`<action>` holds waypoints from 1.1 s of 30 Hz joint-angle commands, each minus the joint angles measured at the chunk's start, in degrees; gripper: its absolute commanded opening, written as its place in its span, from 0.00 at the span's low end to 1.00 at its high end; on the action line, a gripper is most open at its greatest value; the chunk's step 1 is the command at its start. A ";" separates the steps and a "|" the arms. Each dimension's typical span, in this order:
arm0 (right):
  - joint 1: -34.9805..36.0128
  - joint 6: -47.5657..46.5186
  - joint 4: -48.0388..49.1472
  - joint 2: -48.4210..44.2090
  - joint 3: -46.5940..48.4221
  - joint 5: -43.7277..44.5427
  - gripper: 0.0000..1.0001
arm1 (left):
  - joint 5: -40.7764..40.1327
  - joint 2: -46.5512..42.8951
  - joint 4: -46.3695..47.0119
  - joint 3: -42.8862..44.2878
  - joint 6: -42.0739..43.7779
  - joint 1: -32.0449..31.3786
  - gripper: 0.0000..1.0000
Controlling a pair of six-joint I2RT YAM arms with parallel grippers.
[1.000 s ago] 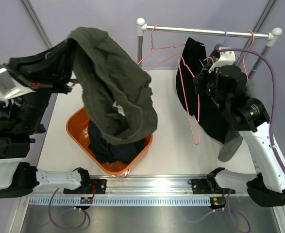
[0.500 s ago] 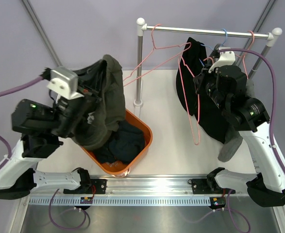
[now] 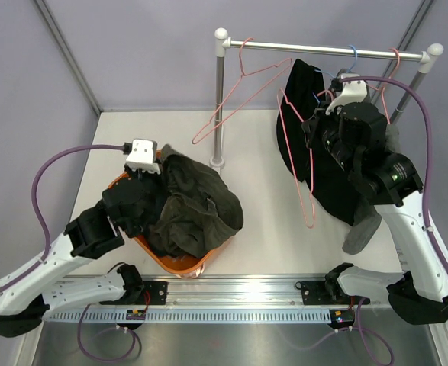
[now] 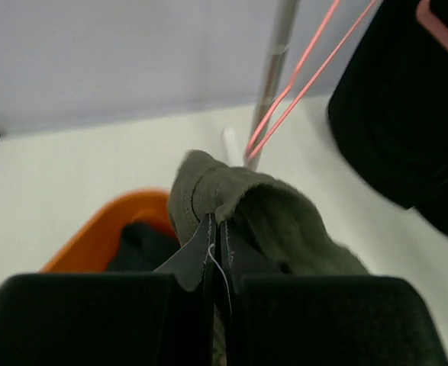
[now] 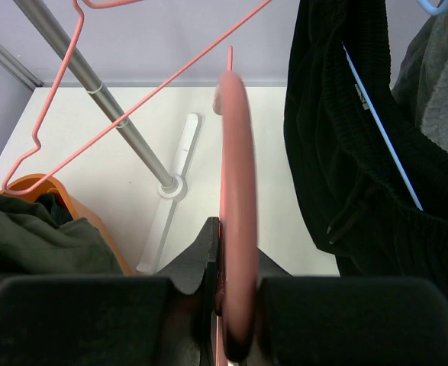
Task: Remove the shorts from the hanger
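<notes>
My left gripper (image 3: 161, 169) is well above the orange basket (image 3: 176, 264), shut on a fold of the dark olive shorts (image 3: 199, 210). Those shorts drape into the basket and over its right rim. In the left wrist view the left gripper (image 4: 216, 226) pinches the olive shorts (image 4: 273, 213) at their hem. My right gripper (image 3: 312, 131) is shut on a pink hanger (image 3: 310, 192) that hangs in front of the black shorts (image 3: 332, 183). The right wrist view shows the right gripper (image 5: 231, 238) clamped on the thick pink hanger (image 5: 235, 152), with the black shorts (image 5: 361, 152) to the right.
A clothes rail (image 3: 323, 49) on a post (image 3: 219, 114) carries an empty pink hanger (image 3: 239, 99) and a blue hanger (image 3: 353, 52). Grey shorts (image 3: 365, 229) hang behind the black pair. Dark shorts (image 4: 140, 244) lie in the basket (image 4: 94, 236).
My left arm has come down from high on the left toward the basket, carrying the olive shorts into it. The empty pink hanger has swung slightly. The right arm has not moved.
</notes>
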 commanded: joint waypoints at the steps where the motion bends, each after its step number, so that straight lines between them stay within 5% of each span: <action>1: 0.61 -1.13 2.21 0.89 1.62 -0.73 0.00 | -5.07 -4.12 -13.48 -4.64 -23.89 3.20 0.00; 9: 0.53 -0.87 2.57 4.05 3.73 -2.58 0.00 | 3.71 -16.50 -22.21 -19.58 -45.45 12.79 0.04; 14: 0.53 -2.27 1.95 5.90 5.84 -4.68 0.00 | 7.14 -19.42 -18.96 -24.25 -46.52 12.88 0.38; 15: 0.53 -2.62 1.86 6.51 6.19 -4.77 0.00 | 6.97 -18.73 -18.87 -23.99 -46.08 12.88 0.51; 16: 0.53 -3.58 1.69 6.95 6.89 -4.86 0.00 | 6.71 -18.37 -18.61 -22.69 -45.55 12.88 0.74; 19: 0.53 -5.26 1.60 8.80 8.64 -4.51 0.00 | 6.88 -15.84 -16.34 -19.78 -39.59 12.79 0.99; 26: 0.44 -6.05 0.02 12.49 13.13 -0.57 0.00 | 10.22 -9.76 -14.83 -8.35 -23.94 12.88 0.99; 33: 0.26 -4.65 -2.53 12.93 14.89 -1.44 0.00 | 13.65 -9.32 -12.55 -5.89 -19.71 12.88 0.99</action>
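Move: The left hand holds the olive shorts above the orange basket, whose middle is about 2 cm ahead, level sideways and 28 cm below; the rack's left post foot is some 21 cm ahead, 11 right. The right hand keeps a pink hanger; the rail stretch it heads for is about 14 cm ahead, 4 left and 8 above, with black shorts roughly 10 ahead, 6 right, and the empty pink hanger 9 ahead, 17 left. Left hand lowers olive shorts 17 cm, leftward, into basket, opens, rises; right carries hanger forward towards rail. ##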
